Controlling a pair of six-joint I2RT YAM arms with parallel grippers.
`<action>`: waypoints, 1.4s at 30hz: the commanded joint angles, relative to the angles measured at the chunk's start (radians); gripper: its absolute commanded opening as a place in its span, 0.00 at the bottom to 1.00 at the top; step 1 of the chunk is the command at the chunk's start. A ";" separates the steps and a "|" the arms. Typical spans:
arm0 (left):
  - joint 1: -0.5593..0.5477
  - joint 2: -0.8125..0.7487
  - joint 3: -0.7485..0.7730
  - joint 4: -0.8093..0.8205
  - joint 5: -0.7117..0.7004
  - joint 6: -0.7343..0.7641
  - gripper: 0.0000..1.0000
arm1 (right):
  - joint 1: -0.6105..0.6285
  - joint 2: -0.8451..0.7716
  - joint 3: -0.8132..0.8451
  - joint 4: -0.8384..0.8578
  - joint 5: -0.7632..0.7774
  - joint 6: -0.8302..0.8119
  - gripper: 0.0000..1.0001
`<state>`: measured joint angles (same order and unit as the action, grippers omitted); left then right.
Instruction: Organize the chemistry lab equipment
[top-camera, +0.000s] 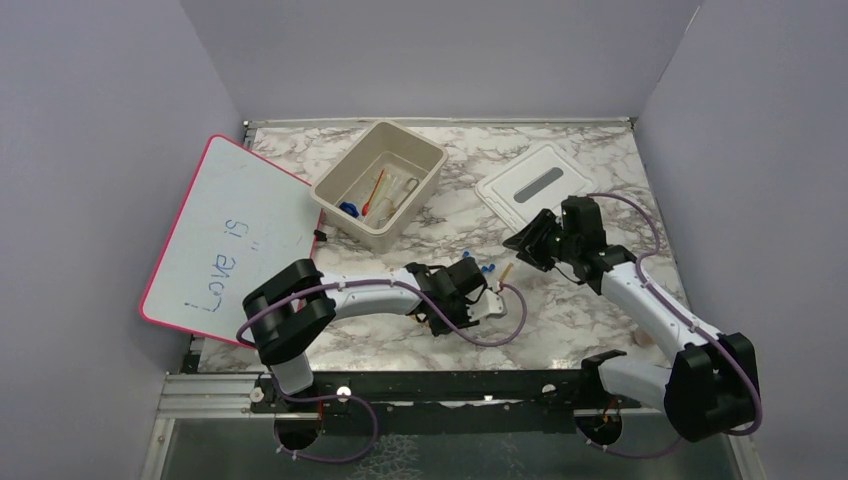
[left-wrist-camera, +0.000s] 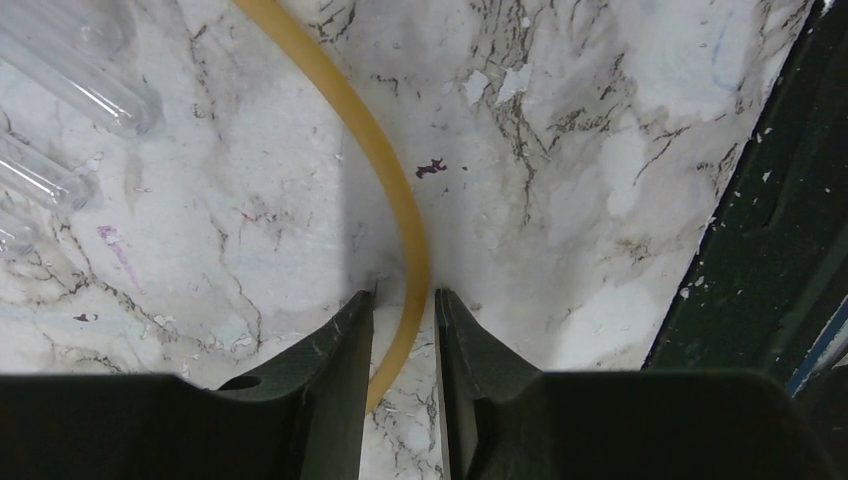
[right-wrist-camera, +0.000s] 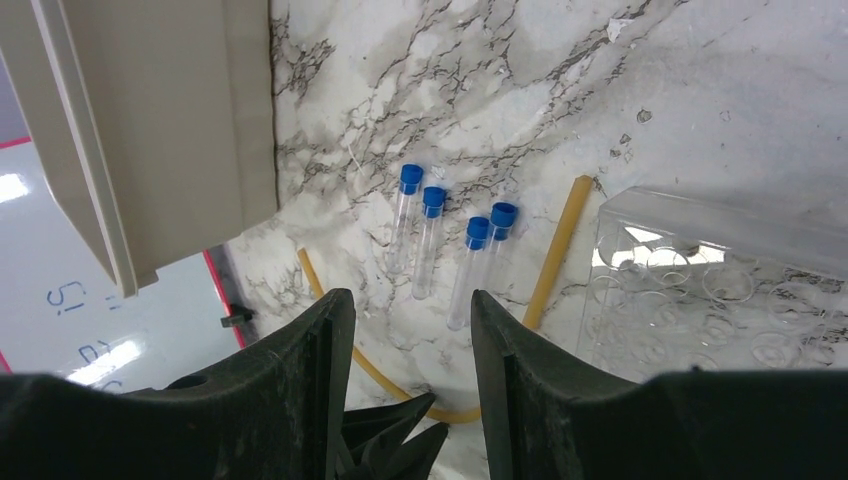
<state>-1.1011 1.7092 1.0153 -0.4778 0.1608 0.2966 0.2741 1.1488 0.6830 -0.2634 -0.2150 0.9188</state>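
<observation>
A curved amber rubber tube (left-wrist-camera: 385, 160) lies on the marble table and runs between the fingers of my left gripper (left-wrist-camera: 404, 295). The jaws stand low at the table on either side of it, with a small gap on each side. Clear tubes (left-wrist-camera: 80, 75) lie just left of it. In the right wrist view, several clear tubes with blue caps (right-wrist-camera: 430, 240) lie side by side beside the amber tube (right-wrist-camera: 560, 240). My right gripper (right-wrist-camera: 412, 295) hangs open above them, holding nothing. In the top view, the left gripper (top-camera: 480, 300) is near the table's middle front and the right gripper (top-camera: 525, 243) is just right of it.
A beige tub (top-camera: 432, 160) at the back centre holds a red-tipped dropper (top-camera: 372, 195) and other small items. Its white lid (top-camera: 535, 185) lies to the right. A pink-rimmed whiteboard (top-camera: 235, 235) leans at the left. A clear rack (right-wrist-camera: 700, 290) sits by the tubes. The table's dark front edge (left-wrist-camera: 780, 250) is close.
</observation>
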 joint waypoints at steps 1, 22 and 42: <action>-0.034 0.011 -0.039 -0.088 -0.001 0.000 0.32 | -0.008 -0.025 -0.007 0.001 -0.007 -0.002 0.51; -0.037 -0.038 0.071 -0.198 -0.070 0.004 0.00 | -0.013 -0.068 0.015 -0.027 0.005 0.010 0.50; 0.001 -0.381 0.339 -0.302 -0.240 0.135 0.00 | -0.013 -0.258 0.135 -0.177 0.182 0.006 0.50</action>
<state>-1.1248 1.3823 1.2522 -0.7650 -0.0147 0.3511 0.2661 0.9138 0.7776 -0.3977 -0.0921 0.9268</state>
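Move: The yellow tubing's bend lies right under my left fingers, about 1 cm below the point between them, already straddled. From there the blue-capped test tubes lie some 12 cm ahead and 8 cm right, the clear rack roughly 8 cm ahead and 22 cm right, and the beige box some 34 cm ahead and 15 cm left. From my right hand that bend is about 14 cm back, 20 cm left and 11 cm below. Down at the table, I shut my left fingers on the tubing near the bottom of its U, pinch it, and draw it a couple of centimetres left. Then I lift it quickly, about 16 cm straight up, easing a little forward near the top while the fingertips swing forward some 15 degrees. My empty right hand stays half open and backs off, rising about 8 cm and drifting slightly right as its fingers tip up. ##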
